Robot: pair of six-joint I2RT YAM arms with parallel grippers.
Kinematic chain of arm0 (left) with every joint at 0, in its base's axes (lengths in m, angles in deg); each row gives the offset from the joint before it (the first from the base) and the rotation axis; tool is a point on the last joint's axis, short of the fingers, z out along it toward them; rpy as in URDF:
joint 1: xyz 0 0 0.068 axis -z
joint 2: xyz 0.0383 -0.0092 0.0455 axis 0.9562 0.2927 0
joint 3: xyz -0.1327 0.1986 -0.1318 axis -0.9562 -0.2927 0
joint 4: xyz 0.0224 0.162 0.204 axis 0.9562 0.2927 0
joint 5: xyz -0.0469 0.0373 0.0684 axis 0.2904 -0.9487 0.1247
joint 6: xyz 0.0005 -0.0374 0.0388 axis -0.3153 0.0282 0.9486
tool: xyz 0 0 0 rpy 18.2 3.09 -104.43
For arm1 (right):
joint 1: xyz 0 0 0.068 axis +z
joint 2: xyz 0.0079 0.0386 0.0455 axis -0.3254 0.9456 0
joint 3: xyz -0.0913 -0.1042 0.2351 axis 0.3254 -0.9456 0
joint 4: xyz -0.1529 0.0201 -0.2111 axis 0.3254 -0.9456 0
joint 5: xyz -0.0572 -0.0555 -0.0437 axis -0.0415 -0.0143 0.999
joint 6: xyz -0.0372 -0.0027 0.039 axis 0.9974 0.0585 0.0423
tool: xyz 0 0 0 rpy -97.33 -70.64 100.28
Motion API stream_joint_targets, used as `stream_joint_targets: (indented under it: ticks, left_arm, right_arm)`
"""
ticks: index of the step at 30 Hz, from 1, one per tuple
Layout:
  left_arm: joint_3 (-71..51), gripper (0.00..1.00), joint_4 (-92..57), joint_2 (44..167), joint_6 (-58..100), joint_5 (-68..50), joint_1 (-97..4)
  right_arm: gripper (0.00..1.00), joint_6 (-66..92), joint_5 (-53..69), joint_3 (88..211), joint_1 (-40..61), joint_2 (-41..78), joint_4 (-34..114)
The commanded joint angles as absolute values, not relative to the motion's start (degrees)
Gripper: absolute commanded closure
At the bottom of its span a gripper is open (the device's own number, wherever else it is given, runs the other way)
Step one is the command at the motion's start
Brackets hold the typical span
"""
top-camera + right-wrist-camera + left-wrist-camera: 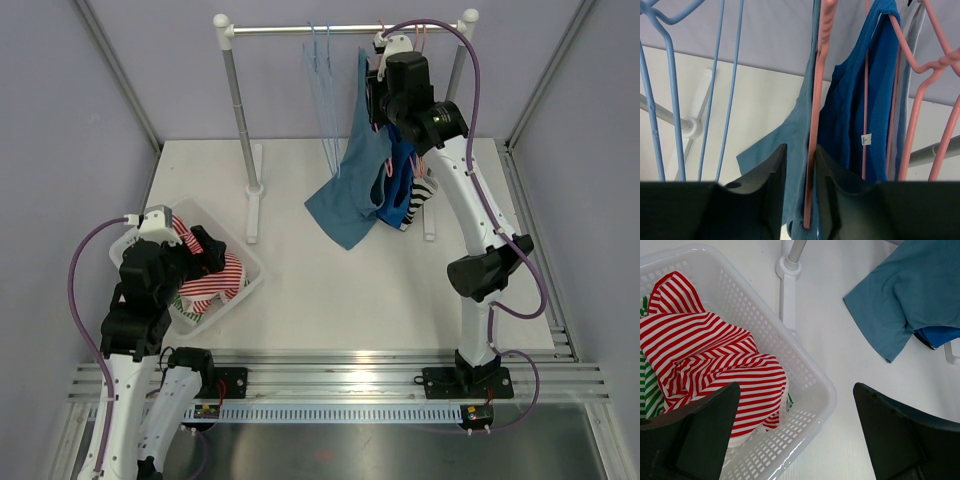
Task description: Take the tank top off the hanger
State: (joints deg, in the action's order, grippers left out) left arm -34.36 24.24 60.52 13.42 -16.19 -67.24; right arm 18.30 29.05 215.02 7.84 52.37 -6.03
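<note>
A teal tank top (350,190) hangs from a pink hanger (815,100) on the rack rail (300,30), its hem trailing on the table. My right gripper (378,88) is up at the rail. In the right wrist view its jaws (800,147) stand narrow, pressed on the tank top's (795,135) strap edge and the hanger's pink wire. My left gripper (215,250) hovers wide open over the basket, and in the left wrist view it (796,390) holds nothing.
A white basket (240,290) at the left holds a red-striped garment (710,355). Empty blue hangers (322,90) hang left of the tank top. A darker blue garment (855,100) and a black-and-white striped one (427,190) hang to its right. Rack posts stand on the table.
</note>
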Motion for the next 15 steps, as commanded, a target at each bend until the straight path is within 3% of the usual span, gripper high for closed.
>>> stream_joint_targets:
  ticks: [1,2,6,15]
  left_arm:
    - [-33.11,0.01,22.42,61.15,14.47,-16.17,-66.74]
    - [-33.10,0.01,22.42,61.24,14.56,-16.08,-66.66]
    - [-33.10,0.01,22.33,61.51,14.65,-16.08,-66.48]
    - [-33.10,0.01,22.42,61.42,14.56,-16.43,-66.48]
  right_arm:
    - [0.67,19.10,28.71,217.03,7.56,52.75,-4.03]
    - [0.77,19.10,28.71,217.03,7.64,52.84,-4.03]
    - [0.98,18.84,28.19,217.55,7.56,52.22,-3.76]
    - [1.00,14.79,23.79,218.26,7.64,47.13,-0.51]
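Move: The side wire of the pink hanger carrying the teal tank top already stands between the right hand's half-open pads, level with them and at most 1 cm ahead. The teal tank top's body hangs about 15 cm below and 3 cm to the left, level fore and aft; the blue tank top is some 5 cm to the right, 2 cm ahead and 12 cm lower. The empty blue hangers hang roughly 9 cm to the left, 2 cm ahead. From the left hand, the pink wire is some 27 cm ahead, 34 cm to the right and 13 cm higher. Holding its place below the rail, the right hand first shuts its fingers from a bit under half open to almost nothing, pinching the pink hanger's side wire between the fingertips. With the wire gripped, it then eases about 1 cm to the left, towards the empty blue hangers, its attitude barely changing. ##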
